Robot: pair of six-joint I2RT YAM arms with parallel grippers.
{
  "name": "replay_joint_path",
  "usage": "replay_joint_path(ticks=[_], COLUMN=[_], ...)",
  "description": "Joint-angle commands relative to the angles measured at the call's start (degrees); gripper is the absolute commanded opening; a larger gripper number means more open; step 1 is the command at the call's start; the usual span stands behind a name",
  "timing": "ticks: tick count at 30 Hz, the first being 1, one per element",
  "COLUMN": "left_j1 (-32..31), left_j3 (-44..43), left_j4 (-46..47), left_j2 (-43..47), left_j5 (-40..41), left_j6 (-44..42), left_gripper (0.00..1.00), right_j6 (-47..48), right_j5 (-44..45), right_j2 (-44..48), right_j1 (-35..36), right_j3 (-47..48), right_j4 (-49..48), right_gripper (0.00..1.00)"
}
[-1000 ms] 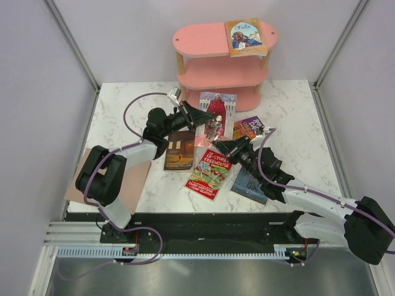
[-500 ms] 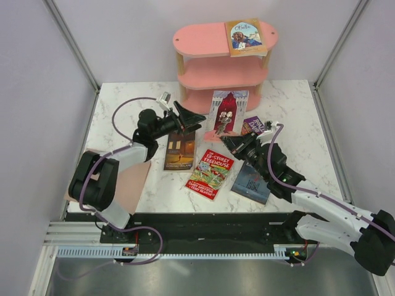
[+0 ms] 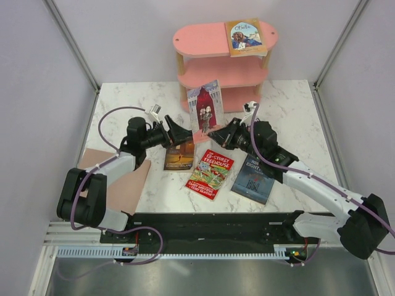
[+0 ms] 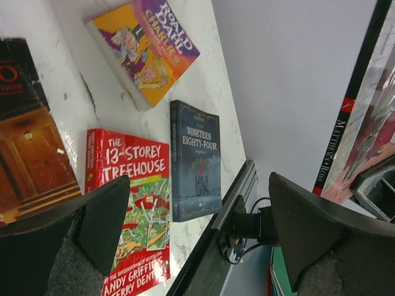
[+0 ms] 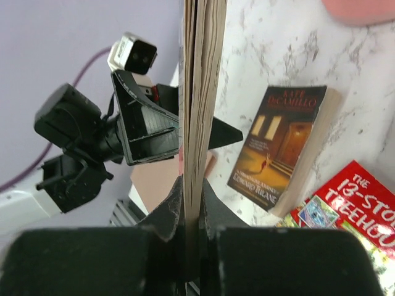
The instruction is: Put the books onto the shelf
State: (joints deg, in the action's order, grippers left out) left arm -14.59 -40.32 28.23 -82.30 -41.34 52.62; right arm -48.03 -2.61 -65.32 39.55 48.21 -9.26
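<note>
My right gripper (image 3: 213, 131) is shut on the lower edge of a grey-pink book (image 3: 203, 105), holding it upright in front of the pink shelf (image 3: 203, 42). From the right wrist, the book's page edge (image 5: 200, 86) rises between the shut jaws (image 5: 191, 203). My left gripper (image 3: 177, 134) stands open and empty just left of that book, apart from it. A tan-blue book (image 3: 245, 37) lies on the shelf's top board. On the table lie a dark brown book (image 3: 179, 155), the red Treehouse (image 3: 210, 173), dark blue Nineteen Eighty-Four (image 3: 252, 179) and the Roald Dahl book (image 4: 145, 46).
A plain tan-pink sheet (image 3: 133, 176) lies at the table's left front, under my left arm. Pale walls enclose the marble table (image 3: 296, 111) on three sides. My right forearm (image 3: 308, 179) stretches across the right half of the table.
My left gripper opened, let go of the grey-pink book and drew back to the left. My right gripper lifted that book upright and carried it a little toward the shelf.
</note>
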Motion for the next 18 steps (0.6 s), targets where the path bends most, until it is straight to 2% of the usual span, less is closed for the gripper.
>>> replay_joint_path(ticks=[1,10,13,18], left_j1=[0.09,0.09,0.09,0.09], left_j3=[1.64,6.74,9.37,10.08], left_j4=[-2.91,-2.48,-0.20,0.95], left_j2=[1.62,0.74,-0.14,-1.80], left_j5=[-3.30,-3.57,-4.80,-6.99], left_j6=[-6.04,-7.62,-7.62,-7.88], left_gripper=[1.00,1.00,1.00,1.00], right_j6=[5.13,6.72,7.69,5.23], right_j5=[-10.38,-12.24,-13.47,-19.52], right_j2=[-2.88,-4.72,-6.48,-11.31], right_j1=[-2.02,-5.88,-7.99,-16.24], right_j3=[6.28,13.13,19.01,28.15], right_j4=[0.03,2.57,4.85,8.19], right_gripper=[0.00,0.00,0.00,0.00])
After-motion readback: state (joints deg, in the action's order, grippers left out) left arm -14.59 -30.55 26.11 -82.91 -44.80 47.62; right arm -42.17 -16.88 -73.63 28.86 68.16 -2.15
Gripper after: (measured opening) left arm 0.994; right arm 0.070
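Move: Already gripped in the right hand is the red-curtain book. The clear left part of the top shelf is about 33 cm ahead of that hand, 4 cm left and 8 cm higher; Othello lies on it 15 cm to the right of this clear part. From the left hand, the Edward Tulane book lies roughly 4 cm ahead, 4 cm left and 18 below, the Treehouse book 7 cm back, 8 right, equally low. Lift the red-curtain book with the right gripper kept shut: after a tiny dip, raise it about 8 cm and carry it some 5 cm forward towards the top shelf, tipping the fingers slightly upward. Meanwhile bring the wide-open left gripper down about 7 cm and back 5, clear of the held book, towards the near part of the Edward Tulane book, touching nothing. ##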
